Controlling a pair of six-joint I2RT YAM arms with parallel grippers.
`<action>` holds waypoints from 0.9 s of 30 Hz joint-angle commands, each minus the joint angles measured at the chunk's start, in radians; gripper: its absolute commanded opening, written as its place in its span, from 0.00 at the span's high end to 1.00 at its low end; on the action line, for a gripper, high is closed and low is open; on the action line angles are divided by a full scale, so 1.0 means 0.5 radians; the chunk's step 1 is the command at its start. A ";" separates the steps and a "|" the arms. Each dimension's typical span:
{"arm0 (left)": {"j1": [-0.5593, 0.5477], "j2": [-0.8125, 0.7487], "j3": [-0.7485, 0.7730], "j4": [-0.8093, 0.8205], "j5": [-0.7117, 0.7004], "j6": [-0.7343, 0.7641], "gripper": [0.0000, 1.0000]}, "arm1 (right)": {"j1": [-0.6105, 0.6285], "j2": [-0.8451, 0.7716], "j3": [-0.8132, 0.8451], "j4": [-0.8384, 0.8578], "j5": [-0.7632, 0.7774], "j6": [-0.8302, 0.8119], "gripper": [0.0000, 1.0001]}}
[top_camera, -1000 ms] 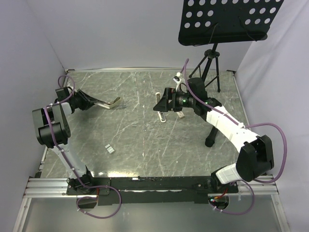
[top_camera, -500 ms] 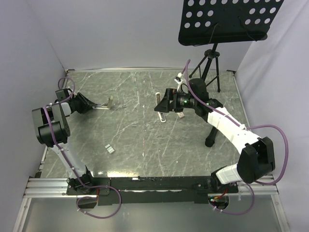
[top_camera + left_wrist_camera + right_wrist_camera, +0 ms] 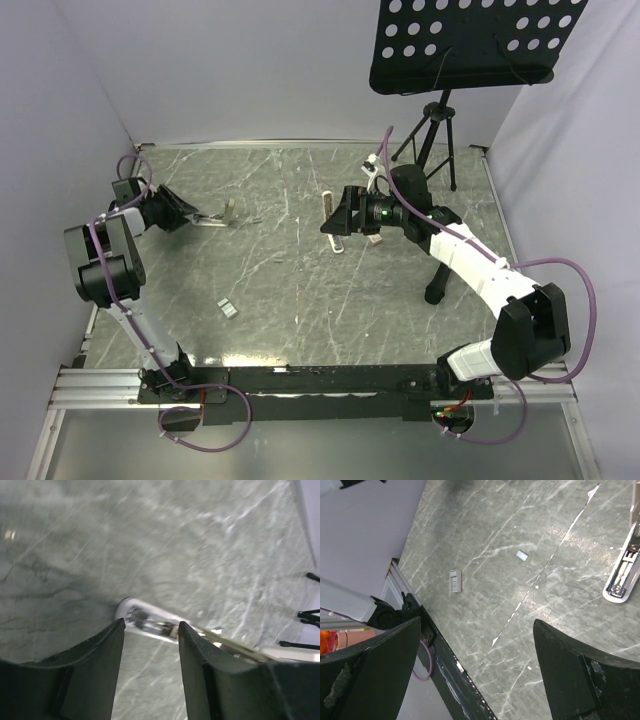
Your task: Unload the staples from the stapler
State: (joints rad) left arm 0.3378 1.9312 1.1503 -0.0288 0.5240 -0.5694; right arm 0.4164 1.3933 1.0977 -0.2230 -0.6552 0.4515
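A cream-white stapler with a silvery rail lies open on the table at the far left, one arm standing up. In the left wrist view its silvery rounded end lies just past my fingertips. My left gripper is open and empty right behind it. A second long white stapler bar lies under my right gripper, which hovers wide open and empty. A staple strip lies on the table, and a smaller bit of staples lies farther back.
A black tripod stand with a perforated black desk stands at the back right. A small cream piece lies beside the right gripper. The table's black front rail and the pale grey side walls bound the space.
My left gripper held the stapler raised, lowered it to the table, let go and drew back left. The right gripper shifted slightly to the right.
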 commanded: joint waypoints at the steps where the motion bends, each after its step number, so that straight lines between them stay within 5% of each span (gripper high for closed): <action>1: -0.007 -0.214 0.169 -0.090 -0.038 -0.042 0.48 | -0.014 -0.053 0.001 0.081 -0.021 -0.029 0.00; 6: -0.007 -0.343 0.224 -0.344 -0.240 -0.070 0.48 | -0.014 -0.023 0.014 0.023 0.049 -0.059 0.00; 12: -0.007 -0.662 -0.076 -0.611 -0.547 -0.333 0.54 | 0.002 -0.013 0.001 0.016 0.114 -0.053 0.00; 21: 0.039 -0.951 -0.414 -0.710 -0.732 -0.435 0.52 | 0.556 0.259 0.262 -0.287 0.819 -0.207 0.00; 27: 0.343 -0.985 -0.708 -0.550 -0.413 -0.622 0.53 | 0.931 0.627 0.525 -0.330 1.046 -0.093 0.02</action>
State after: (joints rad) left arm 0.4202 1.4666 0.8642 -0.3401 0.2394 -0.7933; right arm 0.7860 1.6268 1.2572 -0.3580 -0.2707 0.3782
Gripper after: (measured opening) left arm 0.486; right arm 0.987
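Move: From the right hand, open and empty, the loose staples lie about 13 cm to the left, 3 cm ahead and some 21 cm below. At the same depth, a second staple piece is 19 cm left and 15 cm ahead, the staple box 24 cm left and 11 cm back, and the white open stapler straight ahead about 14 cm. From the left hand the loose staples are 23 cm right, 10 cm back; the stapler just released lies 6 cm right, 1 cm ahead, 4 cm below. The left hand, already clear of the stapler with its fingers half open, lifts about 8 cm, then draws back some 12 cm while sinking again, swinging counter-clockwise and tipping its fingers down a little. The right hand all but waits at first, then sweeps left about 9 cm and down 7 cm with some drift back, towards the loose staples, its wide-open fingers dipping some 20 degrees as it goes and still well above the table. ##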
